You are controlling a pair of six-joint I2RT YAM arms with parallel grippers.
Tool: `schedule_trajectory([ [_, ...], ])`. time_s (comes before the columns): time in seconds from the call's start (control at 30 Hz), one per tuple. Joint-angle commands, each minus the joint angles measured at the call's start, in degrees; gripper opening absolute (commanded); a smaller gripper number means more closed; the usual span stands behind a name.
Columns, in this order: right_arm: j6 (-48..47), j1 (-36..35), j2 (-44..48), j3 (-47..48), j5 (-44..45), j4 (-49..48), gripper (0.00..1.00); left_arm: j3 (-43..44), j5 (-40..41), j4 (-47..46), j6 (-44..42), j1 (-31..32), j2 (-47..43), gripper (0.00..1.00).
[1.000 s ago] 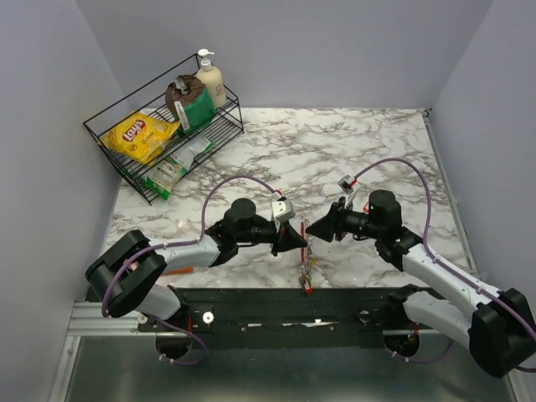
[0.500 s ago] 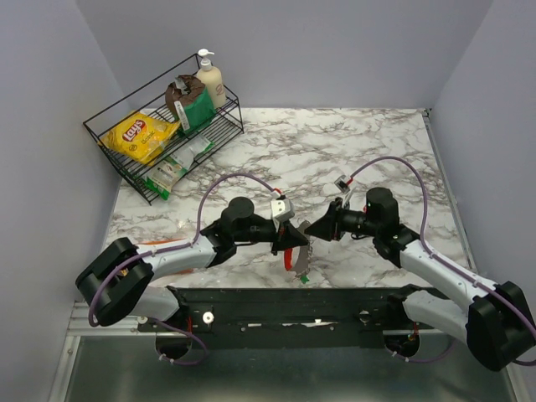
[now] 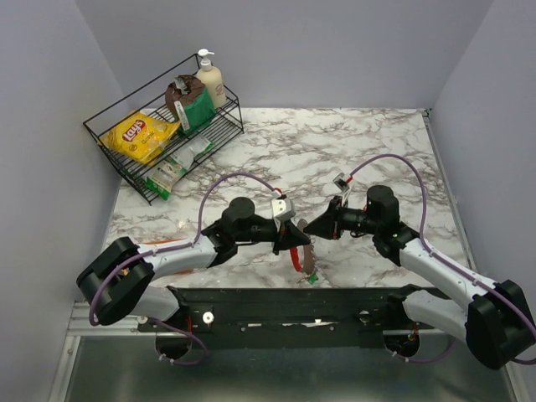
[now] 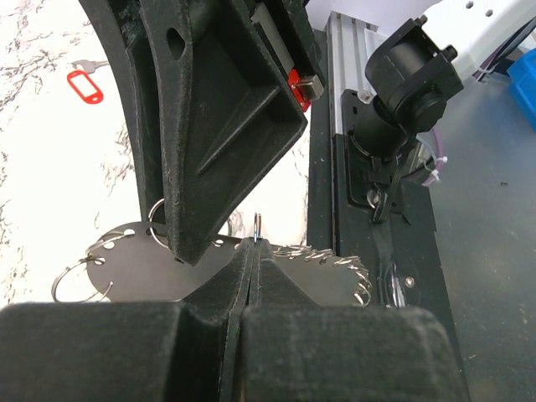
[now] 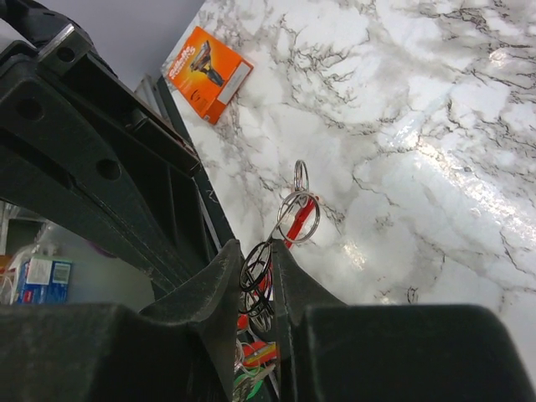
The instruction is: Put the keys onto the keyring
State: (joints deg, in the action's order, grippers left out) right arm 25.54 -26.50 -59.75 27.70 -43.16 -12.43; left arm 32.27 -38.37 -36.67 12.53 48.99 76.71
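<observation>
Both grippers meet above the table's near edge. My left gripper (image 3: pixel 295 238) is shut on a thin metal ring (image 4: pixel 257 228) of the keyring, seen edge-on between its tips. My right gripper (image 3: pixel 311 226) faces it, jaws pressed close around dark wire rings (image 5: pixel 258 270) of the same bunch. The keyring's red loop (image 5: pixel 296 220) and a silvery ring (image 5: pixel 299 214) hang beyond them. A silvery plate (image 4: pixel 126 261) with holes hangs below. Keys with red and green tags (image 5: pixel 254 368) dangle underneath; the green tag (image 3: pixel 311 279) shows from above. One red-tagged key (image 4: pixel 84 86) lies on the marble.
A wire rack (image 3: pixel 113 146) at the back left holds a chips bag (image 3: pixel 138 132), a soap bottle (image 3: pixel 210 79) and packets. An orange packet (image 5: pixel 206 71) lies near the left arm. The black mounting rail (image 3: pixel 285 311) runs just below the hanging bunch.
The right gripper's jaws have narrowed onto the rings. The left arm's elbow swung left, and the hanging bunch shifted and turned slightly under the two grippers.
</observation>
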Motion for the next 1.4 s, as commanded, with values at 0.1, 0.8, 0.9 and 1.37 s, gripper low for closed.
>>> schedule_trajectory([
  [0.1, -0.1, 0.3, -1.3, -0.4, -2.2, 0.3, 0.01, -1.0, 0.3, -16.8, 4.8, 0.2, 0.2, 0.00],
  [0.8, -1.8, 0.3, -2.1, 7.6, -1.8, 0.6, 0.41, 5.3, 1.2, -7.7, 2.5, 0.2, -0.5, 0.00],
  [0.9, -2.4, 0.3, -1.4, 9.6, 0.3, 2.1, 0.50, 3.2, 3.5, -9.7, 1.5, 0.2, -2.2, 0.00],
  [1.37, -4.4, 0.6, 14.1, 10.8, 19.9, 5.8, 0.82, -0.9, 11.2, -7.0, -1.7, 0.2, -8.1, 0.00],
])
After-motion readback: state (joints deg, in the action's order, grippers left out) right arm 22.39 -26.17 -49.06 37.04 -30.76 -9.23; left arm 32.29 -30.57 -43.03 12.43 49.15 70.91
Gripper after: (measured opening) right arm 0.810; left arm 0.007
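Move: About 3 cm back from the right hand, roughly level with it sideways and in height, is the keyring pinched in the left fingertips; the hanging keys are also 3 cm back and some 6 cm lower. A loose red-tagged key lies on the table about 15 cm ahead of the right hand, 18 cm to its right and 16 cm below. From the left hand, the split rings at the right fingertips are some 3 cm ahead. Keeping its grip on the rings, the right hand first eases about 1 cm left and up beside the left fingertips; then its fingers open wide as it climbs some 10 cm and forward, lastly drawing back to the right and rolling about 20 degrees. The left hand keeps its pinch and lifts the bunch about 6 cm, drifting slightly forward. ##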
